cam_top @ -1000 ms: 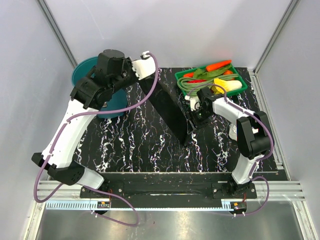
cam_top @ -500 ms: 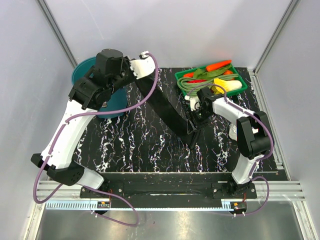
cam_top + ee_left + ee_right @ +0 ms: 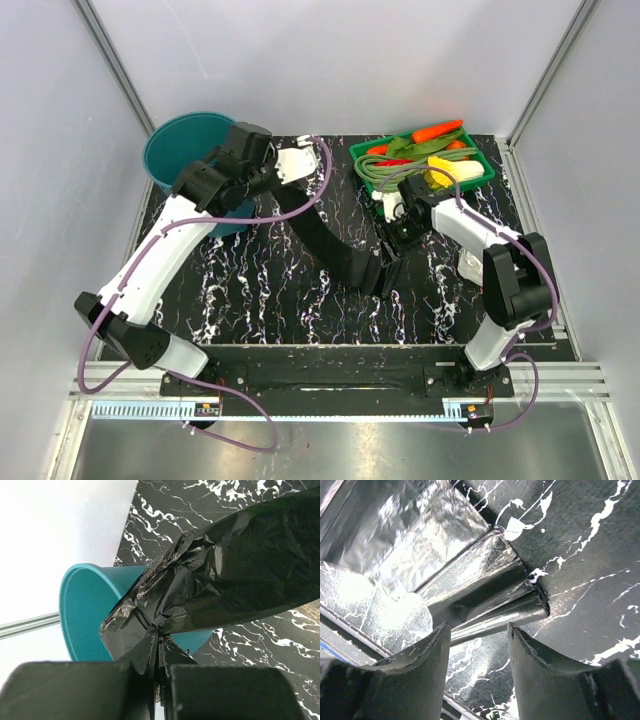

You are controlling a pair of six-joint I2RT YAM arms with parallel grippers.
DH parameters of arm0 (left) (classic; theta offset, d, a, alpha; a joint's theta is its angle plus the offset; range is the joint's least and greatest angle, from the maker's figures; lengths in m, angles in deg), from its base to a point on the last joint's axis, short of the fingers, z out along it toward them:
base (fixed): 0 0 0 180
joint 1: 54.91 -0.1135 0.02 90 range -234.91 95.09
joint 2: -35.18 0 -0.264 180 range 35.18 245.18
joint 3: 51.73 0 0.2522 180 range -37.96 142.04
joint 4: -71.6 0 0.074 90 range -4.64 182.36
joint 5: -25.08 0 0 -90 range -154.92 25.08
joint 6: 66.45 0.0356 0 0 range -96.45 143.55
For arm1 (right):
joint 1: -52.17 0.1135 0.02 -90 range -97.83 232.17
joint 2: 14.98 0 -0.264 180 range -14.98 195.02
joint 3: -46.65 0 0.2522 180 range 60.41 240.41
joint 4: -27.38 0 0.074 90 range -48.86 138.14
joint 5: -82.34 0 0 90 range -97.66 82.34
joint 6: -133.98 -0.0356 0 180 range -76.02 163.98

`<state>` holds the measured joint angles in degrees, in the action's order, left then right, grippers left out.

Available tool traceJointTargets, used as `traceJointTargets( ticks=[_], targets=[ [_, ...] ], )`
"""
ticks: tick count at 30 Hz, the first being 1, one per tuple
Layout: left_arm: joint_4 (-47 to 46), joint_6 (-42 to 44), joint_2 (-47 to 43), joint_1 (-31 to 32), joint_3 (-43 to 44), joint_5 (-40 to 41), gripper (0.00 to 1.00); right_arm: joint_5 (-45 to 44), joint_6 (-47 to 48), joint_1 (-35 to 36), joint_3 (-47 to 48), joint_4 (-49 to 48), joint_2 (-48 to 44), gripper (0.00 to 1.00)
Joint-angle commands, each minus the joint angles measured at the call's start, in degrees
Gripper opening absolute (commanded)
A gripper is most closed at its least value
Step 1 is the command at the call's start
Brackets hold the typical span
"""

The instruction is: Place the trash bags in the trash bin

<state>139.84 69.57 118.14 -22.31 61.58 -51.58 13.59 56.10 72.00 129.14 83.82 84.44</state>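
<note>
A black trash bag point(image 3: 335, 250) sags in a curve from my left gripper point(image 3: 288, 185) down to the table near my right gripper point(image 3: 393, 240). My left gripper point(image 3: 159, 652) is shut on the bag's crumpled upper end point(image 3: 200, 580), just right of the teal trash bin point(image 3: 185, 150). The bin's open mouth point(image 3: 82, 610) shows behind the bag in the left wrist view. My right gripper point(image 3: 479, 635) is open above the bag's folded lower end point(image 3: 490, 597), which lies on the table beyond the fingers point(image 3: 420, 675) with nothing between them.
A green tray point(image 3: 480, 172) of vegetables stands at the back right, just beyond my right gripper. The black marbled tabletop point(image 3: 260, 290) ends at a metal rail along the near side. Grey walls enclose the left, back and right.
My left arm has swung down, uncovering more of the bin's mouth. The bag has gone from a taut sheet to a slack curve. My right gripper has hardly moved.
</note>
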Motion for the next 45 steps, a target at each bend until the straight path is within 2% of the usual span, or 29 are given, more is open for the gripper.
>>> traceJointTargets(
  ticks=[1, 9, 18, 22, 30, 32, 33, 35, 37, 38, 42, 45],
  targets=[
    [-1.4, -0.6, 1.8, -0.4, -0.8, 1.7, 0.00, -2.0, 3.4, -0.1, 1.7, 0.8, -5.4, 0.55],
    [0.5, 2.3, 6.2, -0.5, -2.8, 5.3, 0.00, -2.1, 8.2, -1.8, 4.2, 3.1, -5.4, 0.55],
    [2.1, 1.6, 11.0, -0.7, -8.8, 2.2, 0.00, -0.3, 10.8, -2.2, 8.7, 5.2, -0.3, 0.55],
    [3.3, 2.1, 13.8, -1.2, -10.4, -1.6, 0.14, -0.4, 10.0, -2.2, 10.2, 5.5, 0.6, 0.55],
    [5.1, 3.3, 18.8, -4.2, -9.5, -11.3, 0.19, -0.4, 9.1, -2.1, 12.0, 6.7, 3.5, 0.55],
    [6.0, 4.0, 19.7, -4.6, -9.1, -12.0, 0.31, 0.4, 9.1, -2.1, 12.1, 8.0, 3.9, 0.55],
    [6.4, 4.6, 19.9, -4.8, -9.5, -11.4, 0.40, 0.5, 9.1, -2.1, 12.0, 8.5, 3.8, 0.55],
    [6.5, 4.9, 20.0, -5.8, -10.2, -10.9, 0.70, -0.2, 9.2, -2.1, 11.0, 8.4, 3.1, 0.55],
    [6.5, 4.2, 19.5, -7.8, -8.9, -13.1, 0.84, -1.6, 9.3, -2.1, 10.1, 8.1, 2.5, 0.55],
    [6.7, 3.2, 19.2, -8.8, -7.1, -16.9, 0.94, -1.9, 9.2, -2.1, 9.8, 8.1, 2.4, 0.55],
    [11.1, 1.2, 18.8, -10.7, 1.4, -28.1, 0.99, -1.9, 8.5, -2.1, 9.1, 7.3, 1.9, 0.55],
    [13.1, 0.0, 19.3, -10.5, 6.3, -36.5, 0.99, -1.6, 7.9, -2.1, 8.6, 6.6, 1.6, 0.55]
  ],
)
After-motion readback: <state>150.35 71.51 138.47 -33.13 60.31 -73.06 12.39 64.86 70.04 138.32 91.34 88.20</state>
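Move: The left hand, pinching the black bag's end, is headed for bare table about 31 cm below, some 3 cm back and 5 cm to its right. The bin's middle is roughly 13 cm to its left, 3 cm farther out and 18 cm lower; the bag's rolled end is about 22 cm right, 10 cm back and 31 cm down. From the right hand, that roll is some 4 cm back, level sideways, 5 cm below. Left hand sinks about 21 cm beside the bin, tipping down, opens to free the bag, then rises 4 cm. ##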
